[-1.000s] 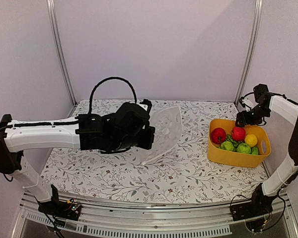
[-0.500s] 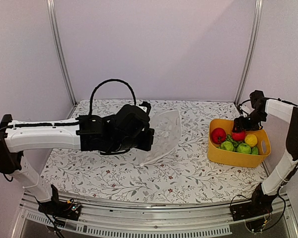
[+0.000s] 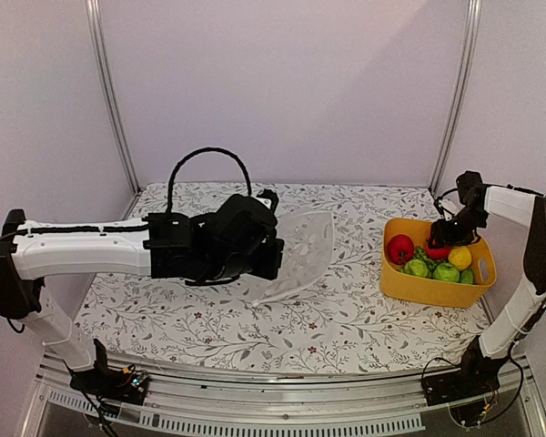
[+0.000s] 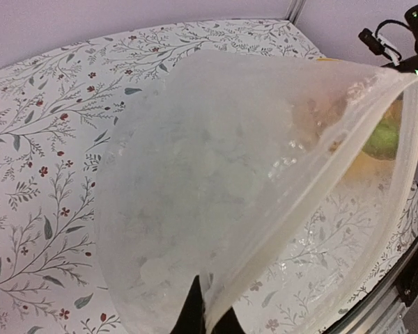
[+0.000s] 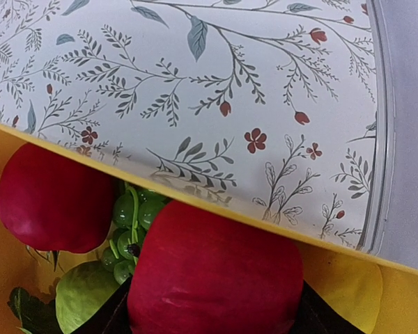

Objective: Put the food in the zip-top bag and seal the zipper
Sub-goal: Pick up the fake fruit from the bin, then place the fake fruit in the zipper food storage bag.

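Note:
My left gripper (image 4: 207, 316) is shut on the rim of the clear zip-top bag (image 4: 230, 174), holding it up above the table with its mouth facing right. The zipper (image 4: 267, 260) runs along that open rim as a pale strip. In the top view the bag (image 3: 302, 248) hangs off the left wrist at mid-table. My right gripper (image 5: 212, 306) is down in the yellow tub (image 3: 432, 289), shut on a red ball (image 5: 216, 271) with a finger on each side. More food lies there: a second red ball (image 3: 400, 248), a yellow ball (image 3: 460, 257), green balls (image 3: 447, 271) and green grapes (image 5: 129, 216).
The tub's far wall (image 5: 195, 198) stands just beyond the held red ball. The tub sits near the table's right edge, close to the right frame post (image 3: 455, 100). Flowered cloth (image 3: 346, 319) covers the table between bag and tub.
The right gripper has dropped from above the tub onto the red ball and its jaws have closed in on it. The left arm has barely shifted; the bag tilts slightly lower.

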`<act>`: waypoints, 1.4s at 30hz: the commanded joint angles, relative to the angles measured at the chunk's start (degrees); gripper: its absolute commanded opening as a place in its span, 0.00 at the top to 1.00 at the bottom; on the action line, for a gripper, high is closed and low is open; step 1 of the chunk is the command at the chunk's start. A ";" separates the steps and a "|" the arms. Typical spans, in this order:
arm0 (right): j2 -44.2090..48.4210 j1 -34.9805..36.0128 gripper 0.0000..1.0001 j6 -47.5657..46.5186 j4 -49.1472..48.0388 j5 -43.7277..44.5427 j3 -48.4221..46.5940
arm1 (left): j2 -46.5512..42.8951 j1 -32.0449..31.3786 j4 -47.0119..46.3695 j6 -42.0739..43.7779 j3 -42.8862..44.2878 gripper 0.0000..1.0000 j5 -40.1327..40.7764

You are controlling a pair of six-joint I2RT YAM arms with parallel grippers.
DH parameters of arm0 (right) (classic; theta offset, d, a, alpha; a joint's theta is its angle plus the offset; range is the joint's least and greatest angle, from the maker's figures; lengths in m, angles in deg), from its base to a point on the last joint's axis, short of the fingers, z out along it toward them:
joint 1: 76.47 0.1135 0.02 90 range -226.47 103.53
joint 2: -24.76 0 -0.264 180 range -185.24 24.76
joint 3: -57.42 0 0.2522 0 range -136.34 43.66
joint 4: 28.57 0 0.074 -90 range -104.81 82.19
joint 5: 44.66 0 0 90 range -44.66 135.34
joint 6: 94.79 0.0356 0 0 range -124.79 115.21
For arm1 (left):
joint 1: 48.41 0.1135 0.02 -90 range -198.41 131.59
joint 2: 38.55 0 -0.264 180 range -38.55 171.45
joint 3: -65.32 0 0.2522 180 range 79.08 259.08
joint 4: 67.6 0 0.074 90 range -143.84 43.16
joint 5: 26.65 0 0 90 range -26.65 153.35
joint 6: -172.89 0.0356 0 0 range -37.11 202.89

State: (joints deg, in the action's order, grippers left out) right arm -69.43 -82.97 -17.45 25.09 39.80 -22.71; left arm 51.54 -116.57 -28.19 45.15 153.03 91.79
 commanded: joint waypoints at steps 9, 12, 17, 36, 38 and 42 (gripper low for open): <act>14.94 2.12 0.52 -5.09 2.48 -12.61 0.15 | 3.78 0.70 -0.40 0.39 3.14 1.00 -1.52; 18.81 4.48 0.54 -7.20 4.59 -18.85 -1.28 | 5.83 0.91 -1.53 0.57 4.63 1.00 -2.10; 22.05 6.10 0.56 -10.89 7.83 -34.14 -5.90 | 10.85 2.21 -2.01 -0.37 8.79 1.00 -4.36; 25.48 24.37 0.58 -5.12 2.26 -41.60 -9.13 | 21.34 5.68 -6.91 -6.59 26.10 1.00 -14.60; 24.76 25.04 0.58 -3.83 0.94 -39.80 -9.28 | 19.92 5.67 -10.35 -8.57 24.01 1.00 -15.56; 23.82 26.17 0.57 -0.92 -2.58 -31.70 -8.61 | 16.97 5.66 -15.96 -12.34 19.29 1.00 -17.82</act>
State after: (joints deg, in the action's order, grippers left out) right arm -44.36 -58.06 -22.72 27.45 -0.33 -32.04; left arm 72.19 -111.54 -37.89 37.33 176.33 77.45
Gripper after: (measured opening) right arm 0.623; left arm 0.004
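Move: About 38 cm to the left of the right hand, roughly 11 cm nearer the base and 9 cm higher, is the mouth of the zip-top bag; the red fruit is already in that hand's grip. In the bin beside it, the yellow fruit lies some 6 cm right and 3 cm back, the grapes 5 cm left and 1 cm back, and the other red fruit 11 cm left and 1 cm back. From the left hand, which holds the bag, the gripped fruit is about 44 cm right, 13 cm ahead and 12 cm lower. Keeping its grip on the red fruit, the right hand lifts it straight up at first, then carries it up, left and back towards the bag mouth, about 25 cm each up and left, swinging counter-clockwise and tipping its fingers up. The left hand, still pinching the bag, brings it some 12 cm right and 6 cm forward, dipping, then rising and rolling right side up about 20 degrees. ##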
